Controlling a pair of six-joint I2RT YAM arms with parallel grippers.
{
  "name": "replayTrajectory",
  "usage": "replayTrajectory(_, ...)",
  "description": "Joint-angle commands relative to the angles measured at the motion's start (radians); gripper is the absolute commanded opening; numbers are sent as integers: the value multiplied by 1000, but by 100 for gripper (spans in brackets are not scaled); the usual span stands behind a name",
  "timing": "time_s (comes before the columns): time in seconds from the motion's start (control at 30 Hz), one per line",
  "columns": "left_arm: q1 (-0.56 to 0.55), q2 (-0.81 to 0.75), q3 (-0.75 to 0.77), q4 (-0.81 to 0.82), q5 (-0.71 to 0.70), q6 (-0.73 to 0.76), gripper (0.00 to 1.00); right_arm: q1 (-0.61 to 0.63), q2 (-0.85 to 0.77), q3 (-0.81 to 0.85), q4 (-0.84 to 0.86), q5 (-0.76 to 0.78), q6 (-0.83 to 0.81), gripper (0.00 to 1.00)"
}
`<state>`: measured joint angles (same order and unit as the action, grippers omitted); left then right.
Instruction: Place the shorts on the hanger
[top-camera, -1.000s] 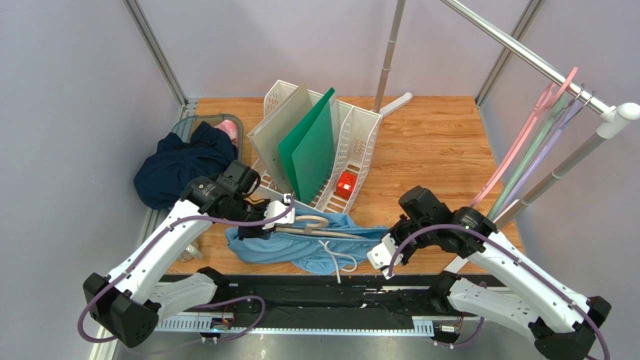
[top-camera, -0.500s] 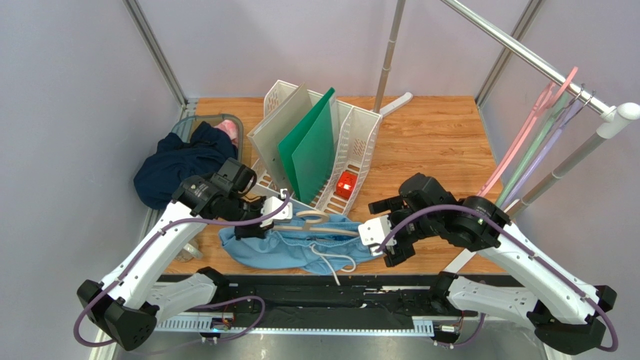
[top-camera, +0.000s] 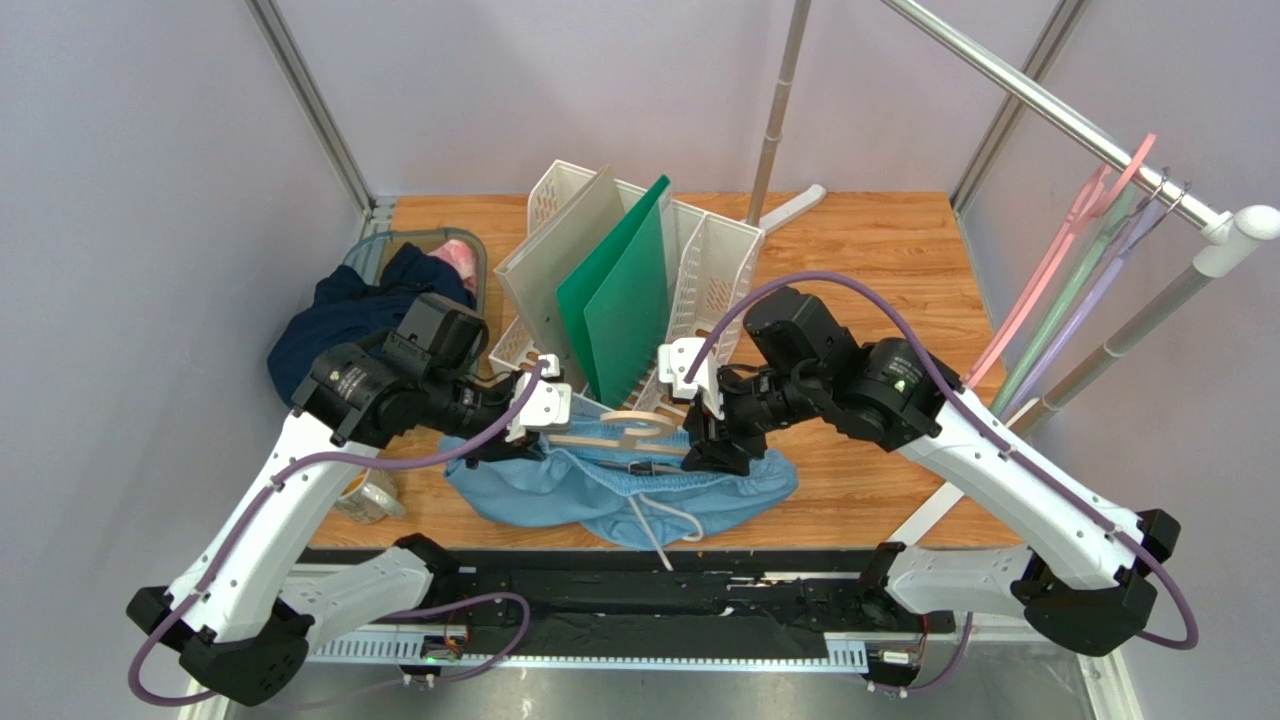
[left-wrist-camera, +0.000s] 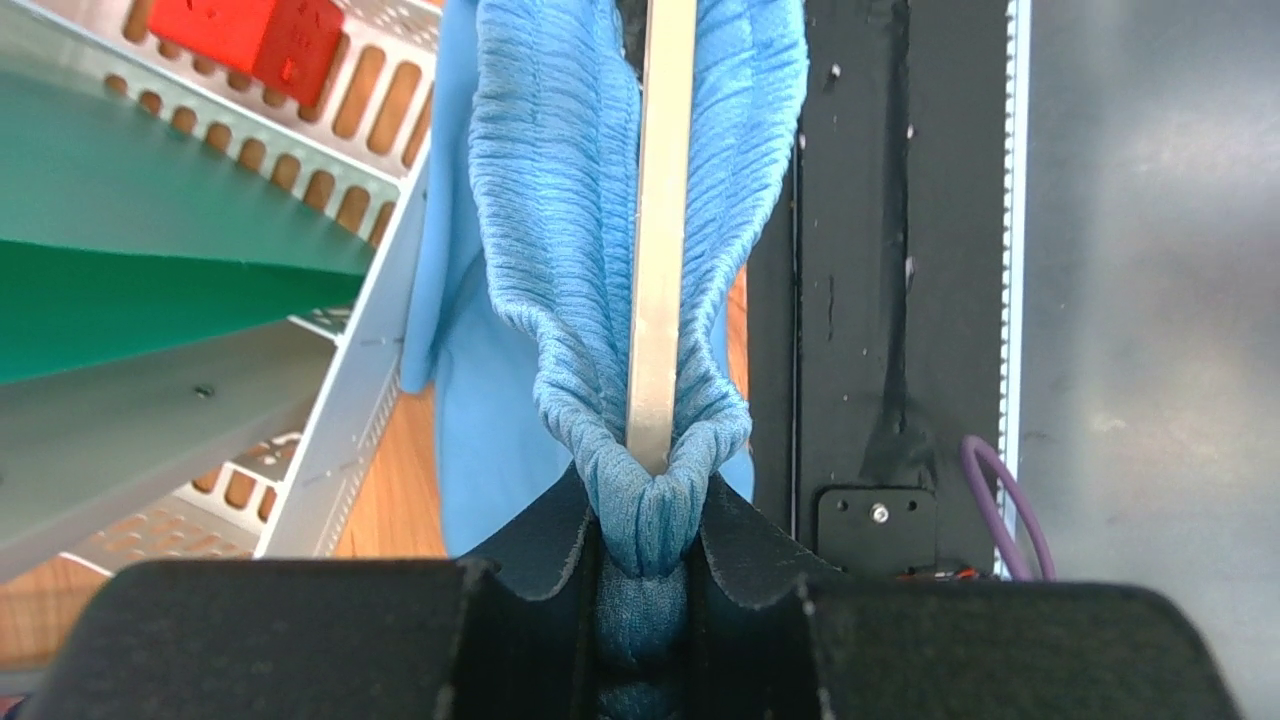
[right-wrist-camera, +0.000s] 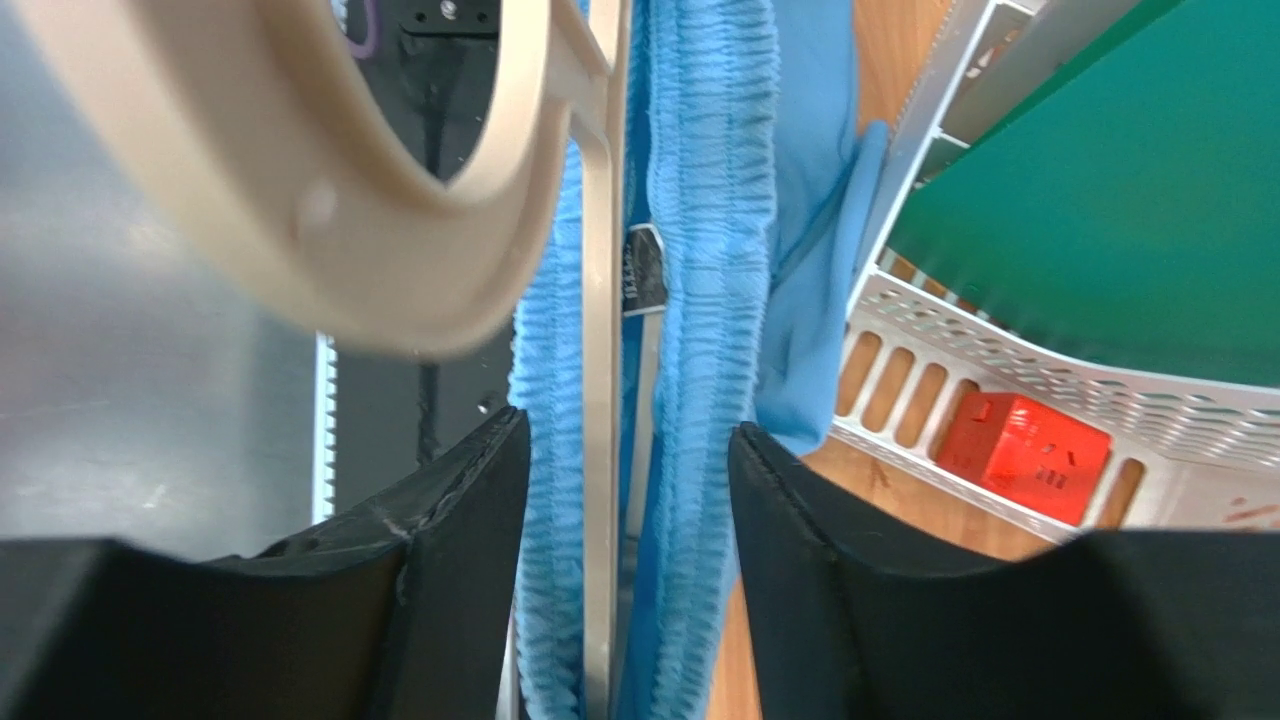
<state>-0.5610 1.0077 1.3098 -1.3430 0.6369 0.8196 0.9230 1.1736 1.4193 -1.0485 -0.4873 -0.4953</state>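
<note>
The sky-blue shorts lie at the table's front with the beige hanger threaded into their gathered waistband. My left gripper is shut on the waistband's left end, and the hanger's bar runs out of that fold. My right gripper sits at the hanger's right arm. In the right wrist view its jaws stand apart astride the waistband and the bar. The thick hook curves just ahead of the right gripper's left finger.
Behind the shorts stands a white file rack holding a green board and a red cube. A dark navy garment and pink cloth lie back left. Thin coloured hangers hang on the rail at right.
My right gripper opened, left the shorts' right end and swung up and left to straddle the hanger's right arm. The left arm drew back slightly, lifting the waistband end.
</note>
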Motion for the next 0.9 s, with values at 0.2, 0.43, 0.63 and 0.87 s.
replayTrajectory(0.2,-5,9,49,119,190,-138,0,65,-29,6,24,-57,126,44)
replayTrajectory(0.43,-5,5,36,200,262,-204,0,70,-35,-46,51,-24,158,38)
replayTrajectory(0.63,-5,-8,5,225,277,-224,0,70,-77,-114,137,-2,185,13)
replayTrajectory(0.87,-5,-29,-1,275,190,-310,21,34,-146,-85,128,91,270,0)
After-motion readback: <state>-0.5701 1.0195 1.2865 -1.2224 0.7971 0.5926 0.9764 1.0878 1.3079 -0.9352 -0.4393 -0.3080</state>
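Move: The piece of the hanger's bar for the right fingers to pinch lies just below them, about 2 cm back, 2 cm to the left and 1 cm down. The hook stands some 6 cm left of that hand, 2 cm ahead and 4 cm higher; the red box is about 11 cm ahead, 2 cm right and 13 cm down. For the left hand, already pinching the waistband over the hanger's other end, that piece lies about 16 cm right and nearly level fore and aft. Draw the open right gripper back about 2.5 cm onto the hanger's bar just right of the hook, then shut the fingers on it while easing slightly forward again. Keep the left pinch on waistband and hanger end, carrying them about 3 cm right, towards the right gripper, and a little up, and turning the wrist some 15 degrees so its fingers point more sideways. ##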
